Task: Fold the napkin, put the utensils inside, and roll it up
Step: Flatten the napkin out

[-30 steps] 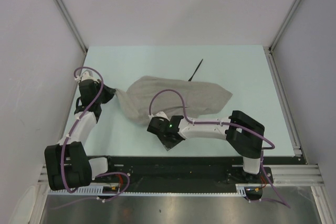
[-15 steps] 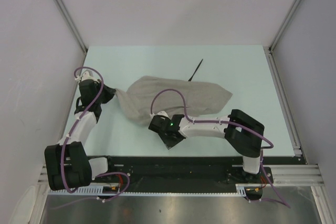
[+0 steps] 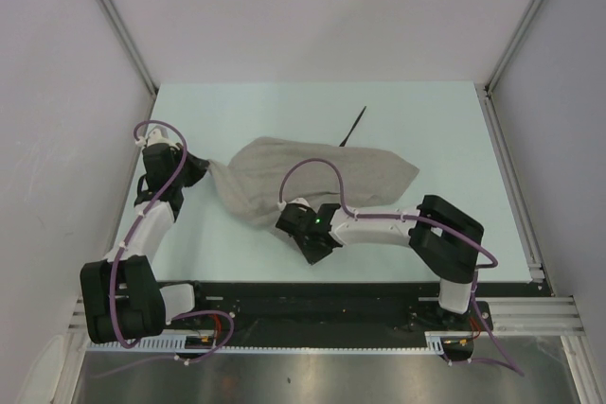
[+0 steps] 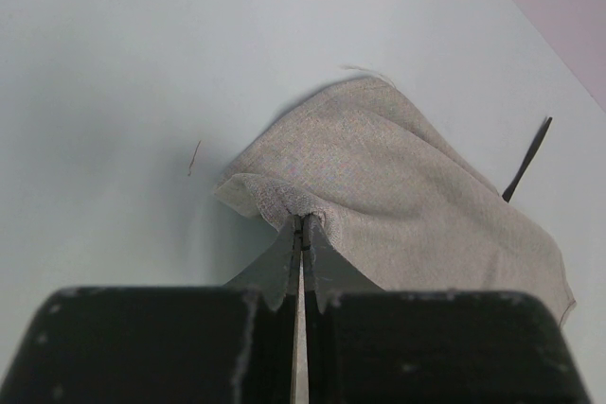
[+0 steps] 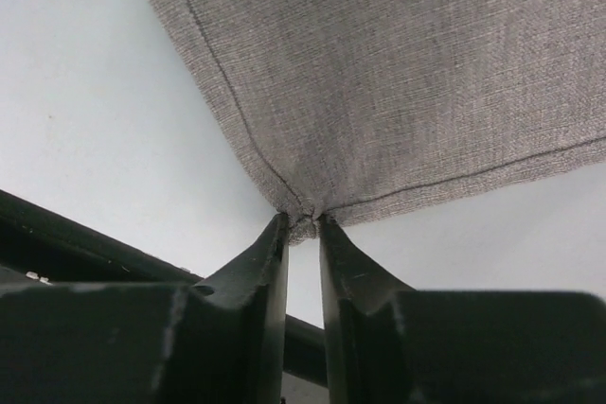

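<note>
The grey-beige napkin (image 3: 327,172) lies crumpled across the middle of the table. My left gripper (image 3: 210,169) is shut on its left corner, and in the left wrist view the cloth (image 4: 398,177) bunches at the tips of that gripper (image 4: 303,224). My right gripper (image 3: 308,238) has its jaws drawn in on the near corner, where the hemmed cloth (image 5: 398,73) is pinched between that gripper's tips (image 5: 303,222). The thin black utensil (image 3: 353,127) lies beyond the napkin's far edge, partly under it; the same utensil (image 4: 526,160) shows at the right of the left wrist view.
A black rail (image 3: 284,292) runs along the table's near edge, close to the right gripper. Grey walls (image 3: 57,92) close in the left, back and right sides. Purple cables loop over both arms.
The right gripper has shifted slightly right and its jaws have narrowed onto the napkin's near corner. The left arm and the utensil have not moved.
</note>
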Motion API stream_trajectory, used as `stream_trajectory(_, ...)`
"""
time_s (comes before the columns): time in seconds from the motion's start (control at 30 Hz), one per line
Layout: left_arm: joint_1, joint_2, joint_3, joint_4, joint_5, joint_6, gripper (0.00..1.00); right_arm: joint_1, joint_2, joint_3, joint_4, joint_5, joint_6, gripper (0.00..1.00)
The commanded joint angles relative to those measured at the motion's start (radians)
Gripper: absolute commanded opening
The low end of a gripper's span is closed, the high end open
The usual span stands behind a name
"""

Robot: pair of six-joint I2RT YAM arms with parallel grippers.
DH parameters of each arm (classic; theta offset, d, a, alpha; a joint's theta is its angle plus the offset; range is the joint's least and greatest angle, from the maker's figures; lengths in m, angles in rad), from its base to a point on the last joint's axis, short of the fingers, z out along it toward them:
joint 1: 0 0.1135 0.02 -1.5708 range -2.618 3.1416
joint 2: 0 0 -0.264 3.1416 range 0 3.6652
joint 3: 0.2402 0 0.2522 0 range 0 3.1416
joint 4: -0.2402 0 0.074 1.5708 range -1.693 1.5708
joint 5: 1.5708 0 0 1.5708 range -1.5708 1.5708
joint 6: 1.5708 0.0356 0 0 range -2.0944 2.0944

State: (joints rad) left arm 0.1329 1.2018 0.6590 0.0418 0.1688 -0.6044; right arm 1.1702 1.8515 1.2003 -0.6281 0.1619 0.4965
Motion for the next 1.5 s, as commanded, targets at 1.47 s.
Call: stream_trajectory(1.47,-0.191,-0.174,1.373,-0.473,-0.166,0.308,0.0,-0.419,-0.758,0.683,0.252,0.491,-0.763,0.0)
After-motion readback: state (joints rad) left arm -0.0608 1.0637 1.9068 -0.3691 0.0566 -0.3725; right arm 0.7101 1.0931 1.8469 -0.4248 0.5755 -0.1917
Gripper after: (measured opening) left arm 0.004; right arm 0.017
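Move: Right between the right hand's still part-open pads is the napkin's near corner, down at the table; the napkin's right corner lies some 21 cm ahead and 24 cm to the right, and the black utensil about 31 cm ahead and 9 cm right. The left hand already holds the napkin's left corner; from it the near corner is about 22 cm back, 23 cm right and 12 cm below, the utensil roughly 9 cm ahead and 32 cm right. Shutting on the near corner, the right fingers pinch it before that hand sweeps forward and right, then climbs about 57 cm while drawing partly back, its fingers swinging from pointing down to roughly level. The left keeps its corner and rises some 50 cm, edging forward then back, fingers tipping up about 55 degrees; the hands spread apart, stretching the napkin between them. ##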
